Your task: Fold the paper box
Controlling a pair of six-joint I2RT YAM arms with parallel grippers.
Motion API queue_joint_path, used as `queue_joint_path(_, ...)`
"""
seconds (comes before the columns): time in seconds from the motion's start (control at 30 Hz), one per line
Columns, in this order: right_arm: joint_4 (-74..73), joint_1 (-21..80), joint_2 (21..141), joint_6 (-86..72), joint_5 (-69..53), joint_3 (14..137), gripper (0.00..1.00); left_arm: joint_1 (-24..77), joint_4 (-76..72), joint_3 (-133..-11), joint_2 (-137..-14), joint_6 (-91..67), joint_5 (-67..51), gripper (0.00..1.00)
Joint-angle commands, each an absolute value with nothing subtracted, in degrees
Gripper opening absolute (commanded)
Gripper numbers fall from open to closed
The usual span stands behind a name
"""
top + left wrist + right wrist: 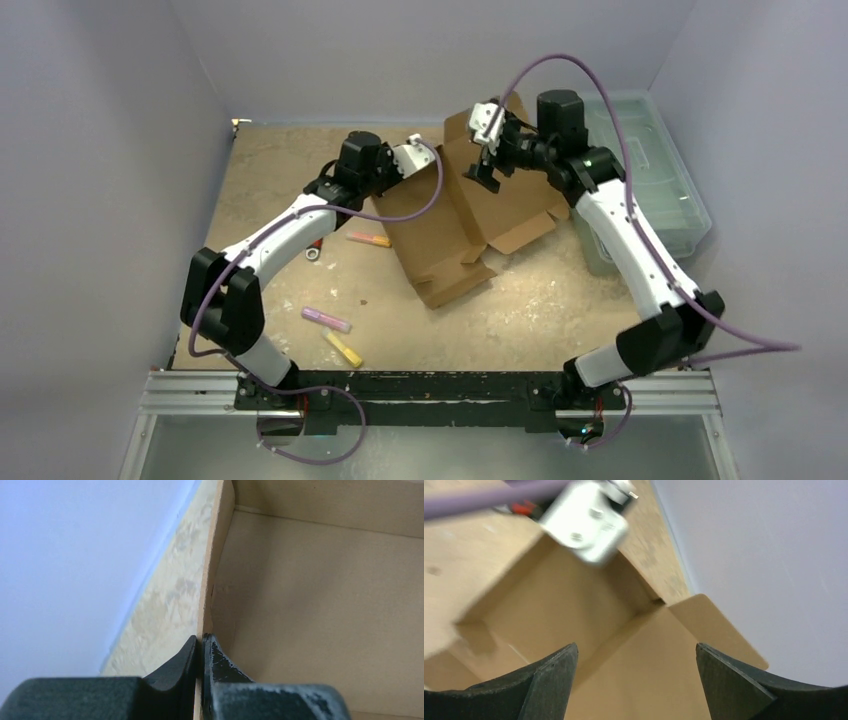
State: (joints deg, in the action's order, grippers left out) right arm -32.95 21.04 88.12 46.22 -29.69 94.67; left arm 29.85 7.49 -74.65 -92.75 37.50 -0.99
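The paper box [450,235], brown die-cut cardboard, lies half-folded in the middle of the table with its flaps spread. My left gripper [432,160] is at the box's far left side. In the left wrist view it [202,642] is shut on the thin edge of an upright side wall of the paper box [310,605]. My right gripper [486,172] hovers over the far part of the box. Its jaws [636,652] stand wide open with nothing between them, above the box's inner panel [649,685].
A translucent pale-green bin [655,170] stands at the back right behind the right arm. An orange marker [368,239], a pink one [326,319], a yellow one [343,349] and a small ring [313,254] lie left of the box. Grey walls enclose the table.
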Motion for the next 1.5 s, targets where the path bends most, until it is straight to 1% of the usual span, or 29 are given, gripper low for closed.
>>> queue_joint_path(0.0,-30.77,21.52,81.42,36.92,-43.98,86.56,0.90,28.97,9.25,-71.02,-88.11,26.61,2.67,0.00)
queue_joint_path(0.13,-26.71,20.22,77.60,32.80,-50.49,77.02,0.91,28.66,9.73,-66.48,-85.73,21.14,5.59,0.00)
queue_joint_path(0.2,-24.83,18.57,76.15,31.33,-52.57,72.75,0.91,28.65,10.42,-65.50,-85.04,16.14,5.99,0.00)
queue_joint_path(0.37,-14.86,13.54,74.23,22.53,-56.94,61.06,0.91,28.65,13.21,-65.47,-85.31,0.06,7.35,0.00)
queue_joint_path(0.5,-9.13,10.56,75.75,15.36,-60.22,57.54,0.90,28.65,15.13,-64.49,-84.54,-10.99,7.53,0.00)
queue_joint_path(0.67,-9.16,10.52,77.48,15.21,-60.96,56.72,0.88,29.60,14.47,-57.66,-78.30,-23.45,7.85,0.00)
queue_joint_path(0.83,-12.06,11.89,77.65,19.58,-60.21,56.84,0.86,35.42,14.58,-50.18,-72.28,-33.05,11.63,0.00)
queue_joint_path(1.0,-16.96,16.07,78.11,27.15,-58.19,57.64,0.86,42.65,15.91,-45.87,-71.06,-39.20,18.69,0.00)
queue_joint_path(1.2,-22.35,21.06,79.80,36.59,-55.02,58.01,0.85,48.66,17.78,-42.54,-73.11,-43.49,27.85,0.00)
queue_joint_path(1.47,-26.81,26.83,80.73,49.56,-55.61,55.09,0.85,52.92,18.10,-43.33,-79.07,-45.09,33.57,0.00)
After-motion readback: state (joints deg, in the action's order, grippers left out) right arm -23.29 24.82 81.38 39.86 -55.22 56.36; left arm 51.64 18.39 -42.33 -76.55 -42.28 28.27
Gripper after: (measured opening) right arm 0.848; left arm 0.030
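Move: The left gripper already pinches the left wall of the tilted paper box. The table area where it is to go lies about 17 cm back, 12 cm right and 20 cm below that hand, with an orange pen roughly 4 cm back, 4 cm left, and a pink marker about 26 cm back, 12 cm left. From the open right gripper, the box's tray is about 2 cm back, 8 cm left and 20 cm down; its lid panel is some 10 cm ahead, 6 cm right. Keep the left gripper shut on the box's left wall and draw the box back about 20 cm and down 15 cm towards the near table, swinging it counter-clockwise by nearly 50 degrees. Bring the right gripper, wide open, back first, then steeply down, ease off, and go on back and down with its wrist tilting, to hover over the tray. ##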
